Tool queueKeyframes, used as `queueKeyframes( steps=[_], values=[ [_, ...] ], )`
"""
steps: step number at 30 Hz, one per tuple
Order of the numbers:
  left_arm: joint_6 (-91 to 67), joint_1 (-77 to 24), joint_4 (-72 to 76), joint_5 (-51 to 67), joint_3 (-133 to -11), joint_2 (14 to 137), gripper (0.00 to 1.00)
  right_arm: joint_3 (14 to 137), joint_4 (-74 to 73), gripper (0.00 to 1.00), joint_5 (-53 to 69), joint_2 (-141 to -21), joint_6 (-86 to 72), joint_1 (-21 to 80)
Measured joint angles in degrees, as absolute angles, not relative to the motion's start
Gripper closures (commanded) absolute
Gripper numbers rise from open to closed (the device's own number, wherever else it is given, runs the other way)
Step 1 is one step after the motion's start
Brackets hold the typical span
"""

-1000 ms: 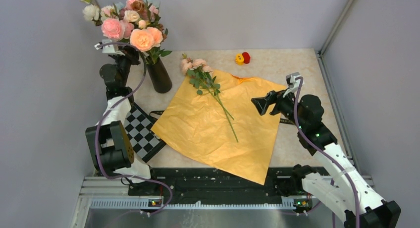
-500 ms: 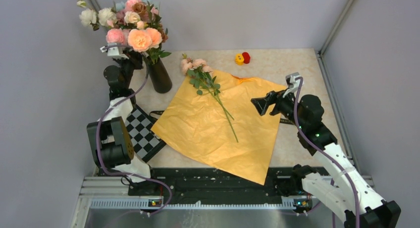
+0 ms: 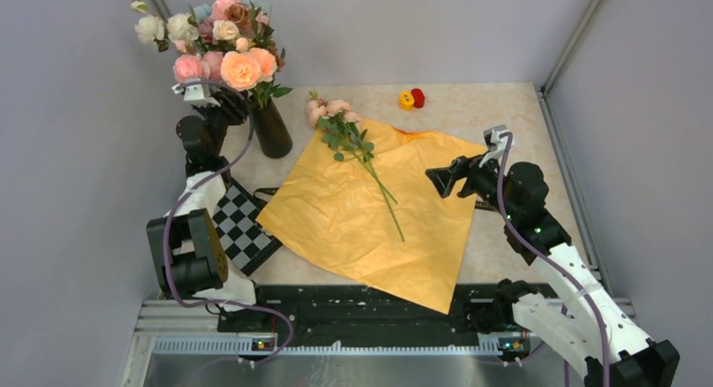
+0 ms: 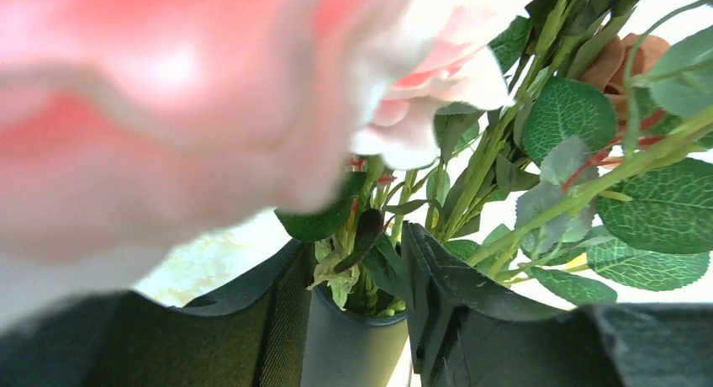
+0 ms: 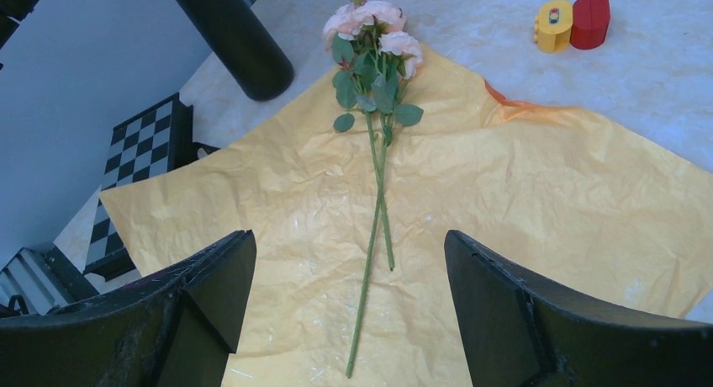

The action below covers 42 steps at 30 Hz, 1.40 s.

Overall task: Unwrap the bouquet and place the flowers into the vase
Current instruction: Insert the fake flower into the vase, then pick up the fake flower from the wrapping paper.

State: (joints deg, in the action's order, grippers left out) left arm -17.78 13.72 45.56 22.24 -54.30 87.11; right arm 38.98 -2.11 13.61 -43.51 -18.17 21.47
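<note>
The black vase (image 3: 273, 133) stands at the back left and holds a tall bunch of pink, peach and white blooms (image 3: 225, 46). My left gripper (image 3: 231, 105) is at the vase's mouth and open. In the left wrist view its fingers (image 4: 437, 278) flank the vase rim (image 4: 353, 349) and the green stems. The bouquet's orange paper (image 3: 361, 219) lies spread flat. A few small pink flowers (image 3: 332, 113) lie on it, their thin stems (image 5: 374, 219) pointing toward me. My right gripper (image 3: 435, 178) hovers open over the paper's right side, above the stem ends (image 5: 349, 244).
Small yellow and red blocks (image 3: 411, 98) sit at the back of the table. A checkerboard (image 3: 240, 223) lies by the paper's left corner. A black strip (image 3: 483, 206) shows at the paper's right edge. Grey walls close in on both sides.
My left gripper has opened at the vase's mouth and shifted slightly. The tall bunch has settled a little to the left. The right arm has not moved.
</note>
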Motion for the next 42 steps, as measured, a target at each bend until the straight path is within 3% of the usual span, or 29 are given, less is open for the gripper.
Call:
queueKeyframes(
  steps=[8,16,23,28,35,42],
  values=[
    [-17.23,13.72,44.80,20.93,-52.12,82.91,0.23,38.96,-2.13,0.16,13.65,-43.22,-18.17,21.45],
    [-18.02,13.72,41.47,18.02,-48.03,77.47,0.02,38.39,-1.93,0.17,13.69,-42.83,-18.06,21.45],
    [-19.86,13.72,31.35,14.41,-45.54,66.54,0.02,38.24,-3.14,0.27,14.50,-45.43,-18.11,21.47],
    [-21.54,13.72,14.31,11.00,-49.50,59.16,0.01,38.22,-5.50,0.29,13.39,-49.25,-18.11,22.76],
    [-17.78,13.61,-10.24,13.08,-59.53,56.71,0.01,38.59,-8.54,0.42,4.89,-54.54,-18.22,32.36],
    [-18.28,13.39,-13.85,19.33,-55.83,53.49,0.01,42.63,-13.76,0.47,-2.79,-64.77,-21.89,42.24]
  ],
)
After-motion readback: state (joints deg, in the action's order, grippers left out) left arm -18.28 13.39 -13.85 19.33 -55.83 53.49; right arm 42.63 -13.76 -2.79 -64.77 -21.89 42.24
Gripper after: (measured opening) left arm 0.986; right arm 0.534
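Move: The lower half of the remaining stems lies on the wrapping paper some 10 cm to the left of my open right hand, about 1 cm ahead and 26 cm below. Their pink flower heads are roughly 26 cm ahead and 24 cm left. My left hand is at the filled vase, whose middle is about 4 cm ahead, 3 cm right and 19 cm below. From that hand the chessboard lies about 26 cm back, 3 cm left, 28 cm below. I back my left hand about 15 cm out from among the blooms and away from the vase, its already parting fingers opening wide and the hand tipping down some 25 degrees late on. Halfway through, my right hand leaves its wait and sinks about 13 cm, swinging some 7 cm left towards the stems on the paper, tilting nose-down with its left side dropping, fingers narrowing partway but touching nothing yet. ##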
